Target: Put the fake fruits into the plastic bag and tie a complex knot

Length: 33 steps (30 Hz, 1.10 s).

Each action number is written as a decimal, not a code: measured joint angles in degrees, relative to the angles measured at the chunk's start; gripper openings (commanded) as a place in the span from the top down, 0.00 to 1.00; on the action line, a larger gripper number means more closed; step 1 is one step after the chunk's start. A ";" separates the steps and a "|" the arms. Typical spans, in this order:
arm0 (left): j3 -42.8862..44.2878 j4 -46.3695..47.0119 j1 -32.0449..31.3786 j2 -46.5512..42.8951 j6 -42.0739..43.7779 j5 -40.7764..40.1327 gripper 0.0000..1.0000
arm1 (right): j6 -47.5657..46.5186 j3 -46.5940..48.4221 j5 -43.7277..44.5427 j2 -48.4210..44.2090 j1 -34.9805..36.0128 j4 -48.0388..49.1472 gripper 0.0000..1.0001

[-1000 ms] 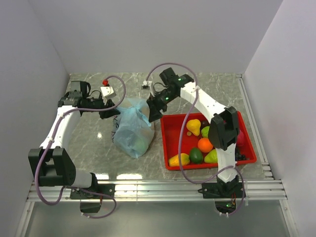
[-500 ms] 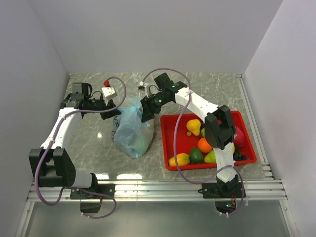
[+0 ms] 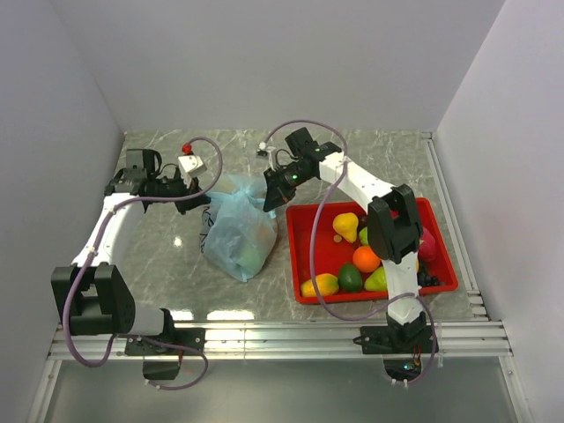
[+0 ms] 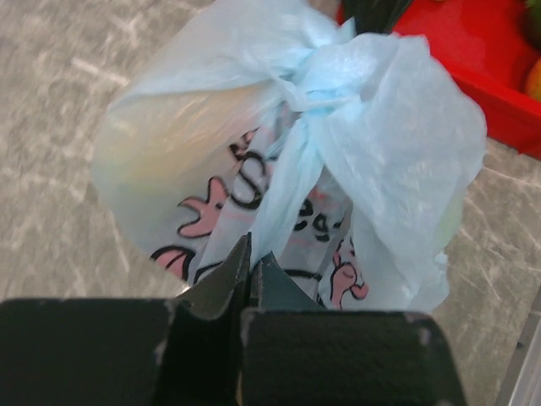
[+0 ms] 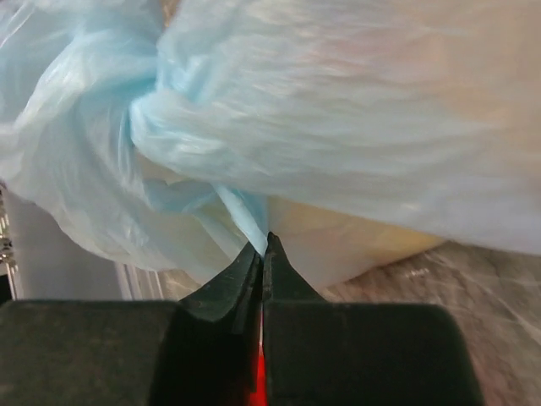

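The light-blue plastic bag (image 3: 238, 233) stands on the marble table left of the red tray, and pale fruit shapes show through its film (image 5: 363, 228). Its handles are twisted into a knot (image 4: 314, 74) on top. My left gripper (image 4: 254, 247) sits at the bag's left side (image 3: 204, 199), shut on a thin blue handle end. At the bag's right side (image 3: 270, 201), my right gripper (image 5: 264, 244) is shut on the other blue end. Several fake fruits (image 3: 354, 257) lie in the tray: a pear, an orange, green and yellow pieces.
The red tray (image 3: 302, 231) stands just right of the bag, under the right arm. A small white box with a red knob (image 3: 189, 160) sits on top of my left wrist. Grey walls close in the left, back and right; a metal rail runs along the near edge.
Both grippers have shut on the bag's blue ends. The right gripper swung left toward the bag, then drew back slightly right; the left gripper barely shifted.
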 measured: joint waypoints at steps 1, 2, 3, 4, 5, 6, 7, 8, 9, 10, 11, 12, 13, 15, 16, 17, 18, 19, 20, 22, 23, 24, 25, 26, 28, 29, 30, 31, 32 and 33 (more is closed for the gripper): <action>0.00 0.04 0.35 -0.02 -0.55 -0.66 1.00 | -0.74 0.00 0.35 -0.04 -0.33 -0.76 1.00; -0.02 0.15 0.61 -0.07 -1.73 -1.46 1.00 | -1.46 0.00 1.11 -0.20 -0.59 -1.33 1.00; -0.22 0.57 0.76 -0.17 -3.06 -2.54 1.00 | -2.19 -0.02 1.84 -0.48 -0.70 -1.81 1.00; -0.37 0.76 0.87 -0.37 -4.37 -3.48 1.00 | -2.84 -0.13 2.89 -1.05 -0.70 -1.99 1.00; -0.61 1.09 0.98 -0.61 -5.68 -4.48 1.00 | -3.32 -0.24 3.69 -1.62 -0.68 -2.14 1.00; -1.01 1.68 1.16 -1.05 -7.48 -5.97 1.00 | -3.96 -0.55 5.25 -2.62 -0.61 -2.03 1.00; -1.44 2.36 1.33 -1.57 -9.31 -7.63 1.00 | -4.50 -0.74 6.62 -3.67 -0.50 -2.03 1.00; -1.88 3.02 1.57 -2.14 -10.95 -9.55 1.00 | -5.11 -0.94 8.13 -4.94 -0.42 -1.77 1.00; -2.27 3.50 1.79 -2.78 -12.20 -11.52 1.00 | -5.51 -0.94 9.29 -5.84 -0.35 -1.68 1.00; -2.58 3.80 1.95 -3.34 -13.09 -13.42 1.00 | -6.29 -0.94 11.08 -6.93 -0.22 -1.27 1.00; -2.89 4.09 2.12 -3.78 -13.55 -14.64 1.00 | -6.75 -0.94 12.20 -7.61 -0.13 -1.05 1.00; -3.54 4.55 2.38 -4.35 -13.99 -16.20 1.00 | -7.45 -0.94 13.57 -8.24 -0.04 -0.85 1.00; -4.13 4.85 2.80 -4.74 -14.10 -17.27 1.00 | -8.11 -0.94 14.93 -8.70 0.02 -0.72 1.00; -5.95 5.64 4.09 -5.42 -14.29 -19.10 1.00 | -9.31 -1.40 17.16 -9.14 0.07 -0.09 1.00; -6.91 5.97 4.74 -5.68 -14.34 -19.80 1.00 | -9.79 -1.99 18.14 -9.25 0.07 0.31 1.00; -7.85 6.27 5.60 -5.79 -14.40 -20.37 1.00 | -10.27 -2.82 18.75 -9.33 0.07 0.66 1.00; -8.59 6.43 6.43 -5.81 -14.47 -20.76 1.00 | -10.67 -3.63 19.23 -9.40 0.04 0.98 1.00; -9.29 6.54 7.52 -5.81 -14.51 -21.11 1.00 | -11.13 -4.59 19.65 -9.40 -0.02 1.20 1.00; -9.92 6.51 8.83 -5.81 -14.51 -21.44 1.00 | -11.52 -5.55 20.09 -9.40 -0.17 1.46 1.00; -10.58 6.49 11.39 -5.79 -14.53 -21.42 1.00 | -12.52 -7.28 20.28 -9.40 -0.74 2.10 1.00; -10.69 6.38 12.52 -5.70 -14.56 -21.22 1.00 | -12.98 -8.07 20.22 -9.40 -1.01 2.86 1.00; -10.73 6.38 13.60 -5.62 -14.58 -20.81 1.00 | -13.44 -8.72 20.15 -9.40 -1.18 3.67 1.00; -10.73 6.40 14.53 -5.53 -14.69 -20.41 1.00 | -13.79 -9.16 20.09 -9.40 -1.27 4.26 1.00; -10.73 6.38 15.23 -5.42 -14.78 -20.11 1.00 | -14.19 -9.62 19.78 -9.40 -1.27 4.98 1.00; -10.73 6.23 16.57 -4.81 -14.97 -19.17 1.00 | -14.69 -9.79 19.08 -9.40 -1.27 5.62 1.00; -10.60 5.81 17.00 -4.42 -15.02 -18.67 1.00 | -14.73 -9.46 18.82 -9.40 -1.27 5.46 1.00; -10.27 5.20 17.25 -4.11 -15.08 -18.25 1.00 | -14.73 -9.05 18.62 -9.40 -1.27 5.22 1.00; -9.77 4.70 17.46 -4.07 -15.19 -17.90 1.00 | -14.69 -8.04 18.40 -9.40 -1.27 4.37 1.00; -8.81 4.11 17.66 -4.07 -15.41 -17.49 1.00 | -14.58 -6.49 18.27 -9.38 -1.27 3.39 1.00; -7.45 3.45 17.90 -4.13 -15.50 -17.09 1.00 | -14.29 -4.81 18.03 -9.38 -1.27 2.51 1.00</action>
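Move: Both grippers are already shut on blue strips of the plastic bag. The half-made knot lies about 10 cm to the left hand's right, level with it ahead and some 5 cm lower, with the bag's filled body about 10 cm back, 9 cm right and 12 cm below. The knot is about 5 cm to the right hand's left and 2 cm ahead, near its height; the yellow pear in the red tray lies roughly 24 cm right, 5 cm back and 10 cm below. Keeping its pinch on one strip, the left hand draws it away from the knot, about 14 cm to the left and some 5 cm down, swinging its fingers counter-clockwise by more than 30 degrees and rising slightly at the very end. The right hand keeps its own strip pinched and pulls the opposite way, about 5 cm right and 4 cm forward, rising at first, sinking back and then lifting a little again while the wrist rolls, so the two strips are drawn apart to tighten the knot. ##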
